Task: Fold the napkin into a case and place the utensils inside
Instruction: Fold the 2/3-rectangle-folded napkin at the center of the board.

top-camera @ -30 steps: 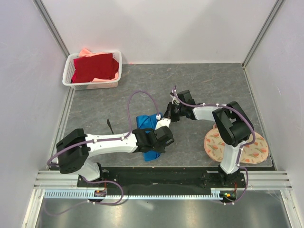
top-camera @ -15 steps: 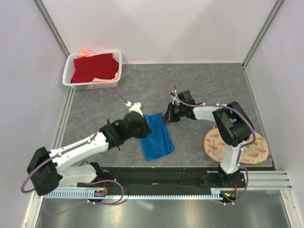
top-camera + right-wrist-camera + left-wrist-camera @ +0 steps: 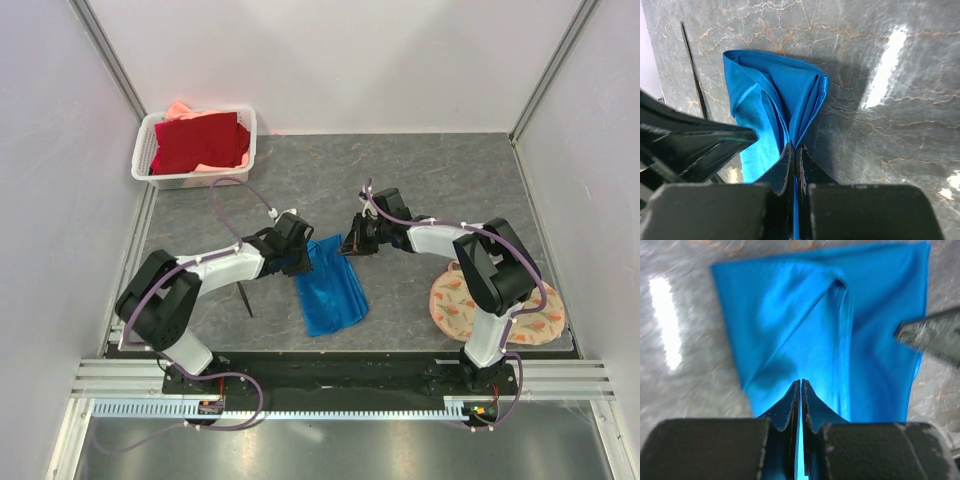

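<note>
The blue napkin (image 3: 332, 292) lies folded into a long layered strip at the table's middle. My left gripper (image 3: 303, 256) is at its far left corner, with the jaws pinched on the napkin (image 3: 840, 340) and cloth showing between them at the left gripper (image 3: 801, 383). My right gripper (image 3: 352, 245) holds the far right corner, shut on the napkin's (image 3: 785, 95) folded edge at the right gripper (image 3: 794, 146). One thin black utensil (image 3: 245, 298) lies left of the napkin, partly under the left arm. The same utensil (image 3: 694, 80) shows in the right wrist view.
A white basket (image 3: 240, 172) holding dark red and pink cloths stands at the far left corner. A round peach floral mat (image 3: 530, 322) lies at the near right beside the right arm's base. Purple cables run along both arms.
My left arm moved across the napkin to its far left corner, its jaws opening and closing there. The right gripper has kept its hold.
</note>
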{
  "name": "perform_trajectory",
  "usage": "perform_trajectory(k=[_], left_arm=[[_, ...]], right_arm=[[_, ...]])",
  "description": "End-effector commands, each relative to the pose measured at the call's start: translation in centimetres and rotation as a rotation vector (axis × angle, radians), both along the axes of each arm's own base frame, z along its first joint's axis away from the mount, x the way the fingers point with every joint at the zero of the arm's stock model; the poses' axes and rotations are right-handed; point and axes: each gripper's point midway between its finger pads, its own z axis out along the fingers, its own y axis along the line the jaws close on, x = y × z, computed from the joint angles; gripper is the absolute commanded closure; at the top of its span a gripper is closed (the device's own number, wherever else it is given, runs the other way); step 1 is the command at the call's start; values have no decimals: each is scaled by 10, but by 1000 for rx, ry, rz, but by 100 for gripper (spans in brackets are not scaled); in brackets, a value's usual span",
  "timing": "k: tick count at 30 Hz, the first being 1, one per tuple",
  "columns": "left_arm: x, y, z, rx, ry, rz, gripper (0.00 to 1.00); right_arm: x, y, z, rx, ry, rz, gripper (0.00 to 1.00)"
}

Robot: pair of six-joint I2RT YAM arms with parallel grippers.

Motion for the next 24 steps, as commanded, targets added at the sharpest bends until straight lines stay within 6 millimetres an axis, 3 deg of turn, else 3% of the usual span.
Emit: perform_trajectory(k=[1,10,16,24], left_arm=[[17,-16,-2,-41,-8,-13,92],[18,-20,-9,-39,7,-30,93],[17,-26,-12,-50,35,-52,93],[16,-27,-3,-65,19,-68,93]], right_arm=[[7,11,25,20,-44,-23,100],[-2,36,38,46,12,-83,100],[-9,61,47,155,53,-154,100],[-12,62,22,215,124,-292,100]])
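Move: In the left hand's shut fingertips' way lies the fold spot on the napkin, about 1 cm ahead, 2 cm right and 2 cm below. The napkin's middle is some 4 cm back and 5 cm right of that hand, the black utensils 14 cm left and 3 cm back. The right hand already pinches the napkin's right flap; from it the fold spot lies about 4 cm back, 7 cm left and 3 cm down. Pressing down some 1.5 cm onto the napkin with shut fingertips, the left hand pins it near the fold, creeping about 2 cm to the right. The right hand keeps its pinch and carries the flap about 6 cm left and 2.5 cm back, rising slightly before dipping, up close beside the left fingertips, while its wrist turns roughly 10 degrees clockwise. ##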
